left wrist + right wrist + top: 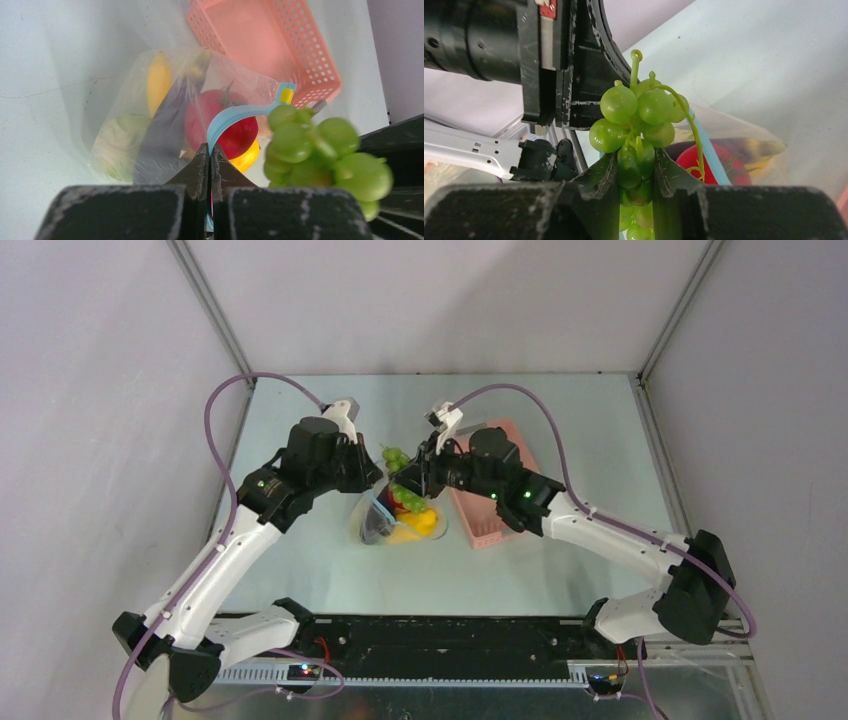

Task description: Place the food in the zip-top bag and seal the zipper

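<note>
The clear zip-top bag [125, 100] lies on the table, its mouth lifted. My left gripper [210, 150] is shut on the light blue zipper [235, 114] at the mouth edge. Inside the bag are a red round fruit [242, 137], a yellow banana [159, 82], a pale green cabbage [117, 145], a dark purple piece [165, 135] and a yellow piece [246, 159]. My right gripper [636, 165] is shut on the green grapes [639, 110], which hang just above the bag's mouth [396, 457], close beside the left fingers. From above, the bag [400, 522] sits between both grippers.
The pink plastic basket [495, 495] stands right of the bag, under my right arm, and looks empty in the left wrist view [270, 40]. The left arm's wrist [564, 65] is very close to the grapes. Walls enclose the table on three sides.
</note>
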{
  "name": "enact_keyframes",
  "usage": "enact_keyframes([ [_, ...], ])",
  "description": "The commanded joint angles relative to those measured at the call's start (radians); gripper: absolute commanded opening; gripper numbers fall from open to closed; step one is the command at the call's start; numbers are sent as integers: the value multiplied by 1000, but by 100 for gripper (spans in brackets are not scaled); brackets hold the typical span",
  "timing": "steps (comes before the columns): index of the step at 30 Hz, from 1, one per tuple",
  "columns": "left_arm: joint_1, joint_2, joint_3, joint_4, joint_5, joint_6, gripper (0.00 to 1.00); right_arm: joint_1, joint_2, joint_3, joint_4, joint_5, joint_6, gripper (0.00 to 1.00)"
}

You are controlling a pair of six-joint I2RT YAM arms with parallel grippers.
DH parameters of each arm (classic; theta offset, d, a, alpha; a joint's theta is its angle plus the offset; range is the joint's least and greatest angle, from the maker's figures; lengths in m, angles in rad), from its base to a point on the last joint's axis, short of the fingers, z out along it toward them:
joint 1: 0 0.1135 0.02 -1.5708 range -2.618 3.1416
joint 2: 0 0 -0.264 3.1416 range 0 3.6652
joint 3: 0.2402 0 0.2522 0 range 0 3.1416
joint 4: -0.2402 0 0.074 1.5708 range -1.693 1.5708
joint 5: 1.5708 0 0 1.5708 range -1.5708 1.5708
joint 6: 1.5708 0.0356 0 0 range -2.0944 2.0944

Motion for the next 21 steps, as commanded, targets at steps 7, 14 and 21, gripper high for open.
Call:
enact_keyframes([
  [7, 6, -19, 5, 59, 15, -3, 1, 36, 38, -5, 21, -13, 5, 2],
  [14, 6, -22, 5, 58, 6, -4, 1, 76, 38, -42, -34, 3, 28, 3],
  [21, 6, -28, 5, 61, 10, -6, 1, 99, 68, -45, -90, 13, 29, 6],
])
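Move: The right hand holds the grapes above the bag's mouth, whose middle is about 8 cm below and 2 cm back. Inside the bag, the tomato lies 2 cm ahead and 13 cm down; the mango 3 cm back, 4 cm right and 16 cm down. The basket sits 22 cm right, 6 cm ahead, 20 cm down. From the left hand, pinching the rim, the mouth's middle is 5 cm right, 4 cm back, 3 cm below. Right hand lowers the held grapes about 7 cm and back 4 cm into the mouth; left keeps pinching the rim. ##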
